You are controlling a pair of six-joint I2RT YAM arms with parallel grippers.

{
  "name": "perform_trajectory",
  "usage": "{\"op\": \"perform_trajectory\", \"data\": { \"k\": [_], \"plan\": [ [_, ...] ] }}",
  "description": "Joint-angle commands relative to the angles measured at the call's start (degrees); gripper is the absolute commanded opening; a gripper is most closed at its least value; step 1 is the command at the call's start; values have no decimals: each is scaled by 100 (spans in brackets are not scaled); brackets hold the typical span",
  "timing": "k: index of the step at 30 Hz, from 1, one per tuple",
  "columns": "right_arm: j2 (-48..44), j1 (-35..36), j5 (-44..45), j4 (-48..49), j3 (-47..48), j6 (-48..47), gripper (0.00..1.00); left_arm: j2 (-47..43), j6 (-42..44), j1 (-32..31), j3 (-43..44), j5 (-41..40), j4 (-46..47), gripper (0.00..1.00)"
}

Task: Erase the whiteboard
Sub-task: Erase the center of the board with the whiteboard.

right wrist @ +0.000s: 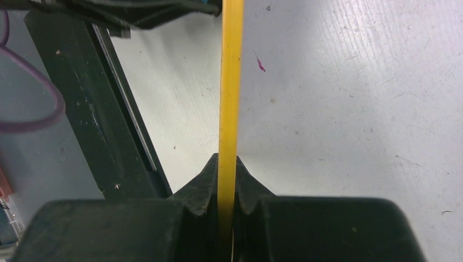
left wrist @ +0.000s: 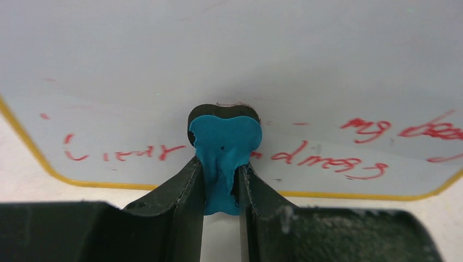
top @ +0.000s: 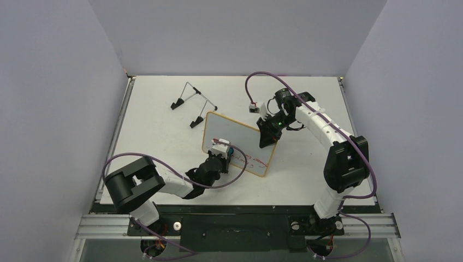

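Observation:
The whiteboard (top: 235,140) stands tilted off the table near the middle, its yellow rim (right wrist: 230,82) pinched edge-on between the jaws of my right gripper (top: 268,136), which is shut on it. Its upper part is white; red handwriting (left wrist: 327,162) runs along the lower strip. My left gripper (left wrist: 221,185) is shut on a small blue eraser (left wrist: 225,147), whose dark pad presses against the board's face just above the writing. In the top view the left gripper (top: 221,154) meets the board (left wrist: 229,54) at its lower middle.
A thin wire stand with black feet (top: 192,103) sits on the table behind the board, toward the left. Purple cables loop from both arms. Grey walls close the table on three sides; a black rail (right wrist: 93,109) runs beside the table in the right wrist view.

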Motion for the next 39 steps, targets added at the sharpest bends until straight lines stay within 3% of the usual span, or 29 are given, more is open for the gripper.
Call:
{"op": "perform_trajectory", "data": {
  "k": [1,8,16,20,24,31,39],
  "plan": [
    [-205,56,-80,4,-70,-143,0,363,176,-387,612,505,365,0],
    [-239,49,-80,0,-66,-147,0,746,57,-675,851,402,250,0],
    [-245,40,-105,11,-60,-120,0,-73,-186,521,31,540,17,0],
    [-235,34,-95,28,-60,-101,0,-141,-167,713,62,769,-183,0],
    [-229,43,-90,39,-64,-83,0,165,-174,523,245,1103,76,0],
    [-225,38,-83,36,-69,-80,0,889,20,-533,976,947,170,0],
    [-245,33,-105,37,-68,-99,0,725,31,-509,964,769,108,0]
  ]
}}
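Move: The red lettering left on the lower middle of the whiteboard is centred about 8 cm to the right of the left hand, 3 cm back and 1 cm lower; the eraser is already pinched in that hand. The words at the board's right end sit some 14 cm right, 5 cm back and about 1 cm higher. From the right hand, pinching the board's right side, the lower-middle lettering is roughly 7 cm left, 2 cm back and 10 cm below. The eraser, held in the left hand's still-pinched fingers against the board, is scrubbed along the lower lettering: right and a little back about 7 cm, left and forward some 8 cm, then right and back again about 10 cm, working slightly lower and ending turned some 15 degrees clockwise. The right hand stays almost in place, keeping hold of the board's edge. ##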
